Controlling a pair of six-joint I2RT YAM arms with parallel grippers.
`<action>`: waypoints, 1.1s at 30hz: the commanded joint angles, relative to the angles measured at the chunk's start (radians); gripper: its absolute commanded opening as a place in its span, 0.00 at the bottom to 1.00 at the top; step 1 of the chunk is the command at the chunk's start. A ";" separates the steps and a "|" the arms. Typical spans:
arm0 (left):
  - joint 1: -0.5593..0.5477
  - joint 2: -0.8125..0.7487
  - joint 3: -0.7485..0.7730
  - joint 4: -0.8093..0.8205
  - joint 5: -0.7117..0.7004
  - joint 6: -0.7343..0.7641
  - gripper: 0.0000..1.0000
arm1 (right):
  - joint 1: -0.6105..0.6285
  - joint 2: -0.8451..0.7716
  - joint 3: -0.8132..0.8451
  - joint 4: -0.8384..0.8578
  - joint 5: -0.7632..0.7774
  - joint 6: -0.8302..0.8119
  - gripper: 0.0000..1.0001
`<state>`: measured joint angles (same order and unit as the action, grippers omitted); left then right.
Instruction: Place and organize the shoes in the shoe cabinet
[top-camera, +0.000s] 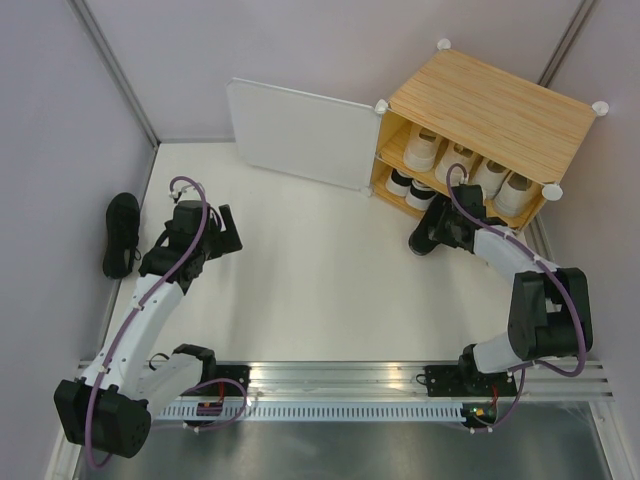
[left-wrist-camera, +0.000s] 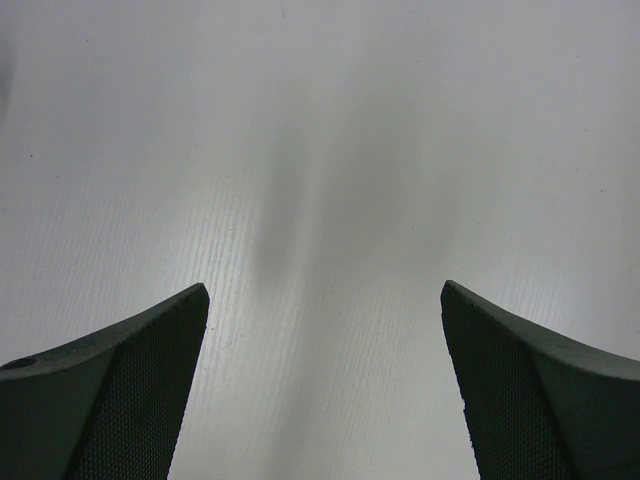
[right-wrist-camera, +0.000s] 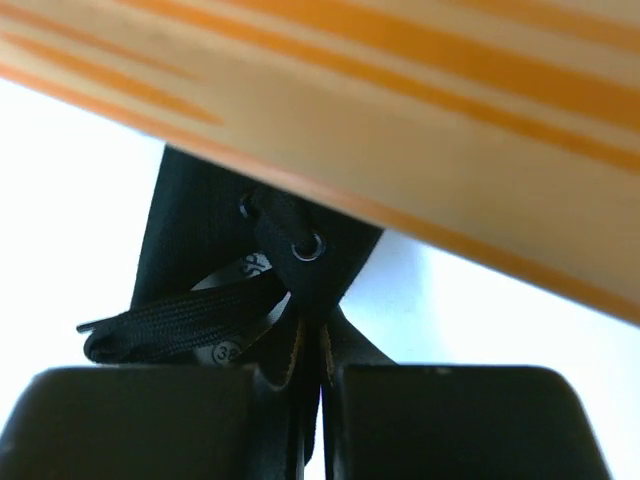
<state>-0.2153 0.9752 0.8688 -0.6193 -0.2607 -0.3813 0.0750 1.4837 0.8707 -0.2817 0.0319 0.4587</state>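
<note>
The shoe cabinet (top-camera: 495, 110) stands at the back right with its white door (top-camera: 295, 133) swung open to the left. Several white shoes (top-camera: 455, 160) sit heel-out on its two shelves. My right gripper (top-camera: 447, 228) is shut on a black shoe (top-camera: 430, 232) just in front of the lower shelf. In the right wrist view the gripper (right-wrist-camera: 320, 368) pinches the black shoe (right-wrist-camera: 200, 230) by its upper edge, under a wooden board of the cabinet (right-wrist-camera: 450, 150). A second black shoe (top-camera: 122, 233) lies at the far left. My left gripper (top-camera: 224, 231) (left-wrist-camera: 325, 290) hangs open over bare table, right of that shoe.
Grey walls close in the white table on the left, back and right. The open door juts across the back middle. An aluminium rail (top-camera: 340, 378) carrying both arm bases runs along the near edge.
</note>
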 joint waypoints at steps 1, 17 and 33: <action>0.004 -0.007 0.009 0.013 -0.011 0.019 1.00 | 0.019 -0.066 0.063 0.152 0.129 -0.038 0.00; 0.002 -0.004 0.009 0.015 -0.006 0.021 1.00 | -0.040 0.024 0.114 0.099 0.347 -0.002 0.09; 0.002 -0.007 0.007 0.013 -0.006 0.019 1.00 | -0.038 -0.250 -0.025 0.078 0.225 -0.008 0.79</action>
<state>-0.2153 0.9752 0.8688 -0.6193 -0.2607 -0.3813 0.0410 1.3254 0.8810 -0.2531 0.3023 0.4671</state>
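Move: The right hand's closed fingers already pinch the black shoe's collar; its place on the cabinet's lower level is centred about 5 cm ahead, 4 cm right and 2 cm below. The nearer black-and-white shoe stands roughly 12 cm ahead and 4 cm left, the farther one 14 cm ahead and 8 cm left, both about level in height. From the left hand, that place lies some 50 cm right, 10 cm ahead and 14 cm below. The right hand drags the pinched black shoe about 6 cm right, opens, then rises some 5 cm off it. ##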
